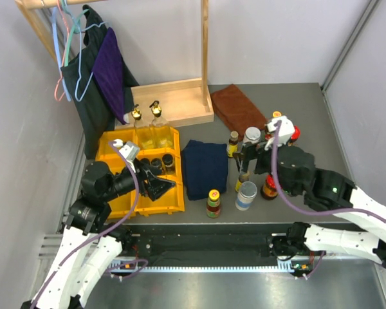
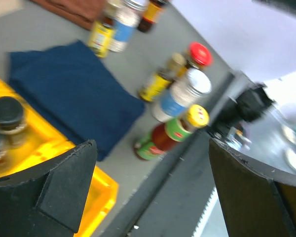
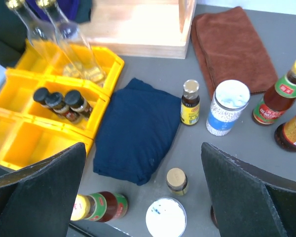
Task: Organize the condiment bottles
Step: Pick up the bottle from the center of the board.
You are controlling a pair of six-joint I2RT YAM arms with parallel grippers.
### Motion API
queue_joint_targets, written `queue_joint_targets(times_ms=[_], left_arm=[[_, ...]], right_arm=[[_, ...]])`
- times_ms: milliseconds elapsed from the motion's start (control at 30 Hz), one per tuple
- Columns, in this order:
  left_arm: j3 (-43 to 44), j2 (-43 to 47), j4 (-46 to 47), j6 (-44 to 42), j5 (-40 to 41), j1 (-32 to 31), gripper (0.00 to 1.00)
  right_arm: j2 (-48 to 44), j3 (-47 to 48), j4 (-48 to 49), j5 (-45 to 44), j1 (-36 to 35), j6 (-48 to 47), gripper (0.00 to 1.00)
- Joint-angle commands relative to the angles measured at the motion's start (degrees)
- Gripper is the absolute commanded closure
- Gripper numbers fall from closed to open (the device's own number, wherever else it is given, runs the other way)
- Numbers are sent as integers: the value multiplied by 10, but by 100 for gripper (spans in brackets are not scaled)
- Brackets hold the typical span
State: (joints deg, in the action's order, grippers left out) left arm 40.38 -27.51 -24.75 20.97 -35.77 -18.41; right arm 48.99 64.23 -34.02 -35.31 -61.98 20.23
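Note:
Two clear gold-topped bottles and three dark black-capped ones stand in the yellow bins. Loose on the table stand a yellow-capped sauce bottle, two white-lidded jars, small yellow-labelled bottles and a red-lidded jar. A second yellow-capped sauce bottle and a dark jar stand at the right. My left gripper hangs open over the bins' near right corner, holding nothing. Open and empty too, my right gripper hovers above the loose group.
A folded blue cloth lies between the bins and the loose bottles. A brown cloth lies behind them. A wooden rack base with hanging clothes stands at the back left. The table's black front rail runs below the sauce bottle.

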Motion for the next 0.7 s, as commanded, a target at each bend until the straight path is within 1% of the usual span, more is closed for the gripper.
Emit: queue_joint_targets(times_ms=[0,233,333,367,433,467,500,533,567,600,633,667], left_arm=[[-18,-11,53,21,-109,0,1],[-48,-10,79,48,-99,-22,1],[-65,-17,110,55,-81,-52,1],[-73,-18,117,56,-42,-83,1],[-78,-36,140,50,10,-127,1],[-78,-52,152,45,76,-185,1],[-77,-61,157,38,122,-217,1],[-75,-69,160,23,160,-278,1],[-71,-76,163,14,194,-303,1],[-70,-90,167,6,256,-325,1],[-69,-96,177,-7,279,-360,1],[-70,-104,184,-12,302,-376,1]], right_arm=[[-42,-7,-17,-17,6,17,1],[-60,-15,-24,-29,7,25,1],[-57,-14,-19,-33,7,23,1],[-53,-14,-18,-33,7,23,1],[-48,-12,-16,-34,7,22,1],[-43,-11,-13,-34,7,22,1],[-40,-10,-13,-33,7,22,1],[-38,-10,-13,-34,7,23,1],[-34,-9,-13,-34,7,23,1],[-32,-9,-13,-34,8,23,1],[-31,-9,-15,-33,8,24,1],[-30,-9,-16,-33,8,24,1]])
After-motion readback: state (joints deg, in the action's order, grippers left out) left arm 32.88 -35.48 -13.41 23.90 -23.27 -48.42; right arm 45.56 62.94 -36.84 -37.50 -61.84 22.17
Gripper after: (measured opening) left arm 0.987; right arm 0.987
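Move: The yellow-capped sauce bottle stands about 16 cm to the left hand's right, some 2 cm ahead and roughly 12 cm below. The white-lidded jar is about 11 cm to the right of that bottle and 3 cm farther out, and the small yellow-label bottle is about 10 cm to its right and 9 cm farther out. The folded navy cloth's middle is some 3 cm to its left and 17 cm beyond. From the right hand the sauce bottle lies about 11 cm left, 4 cm back and 18 cm below. The yellow-capped sauce bottle is what the left hand closes in on: wide open, it leaves the tray's near side, travelling about 8 cm right and some 5 cm each back and down, faster towards the end, while it swings roughly 15 degrees clockwise. It touches nothing yet. The right hand, open and free, eases only a couple of centimetres to the right. ##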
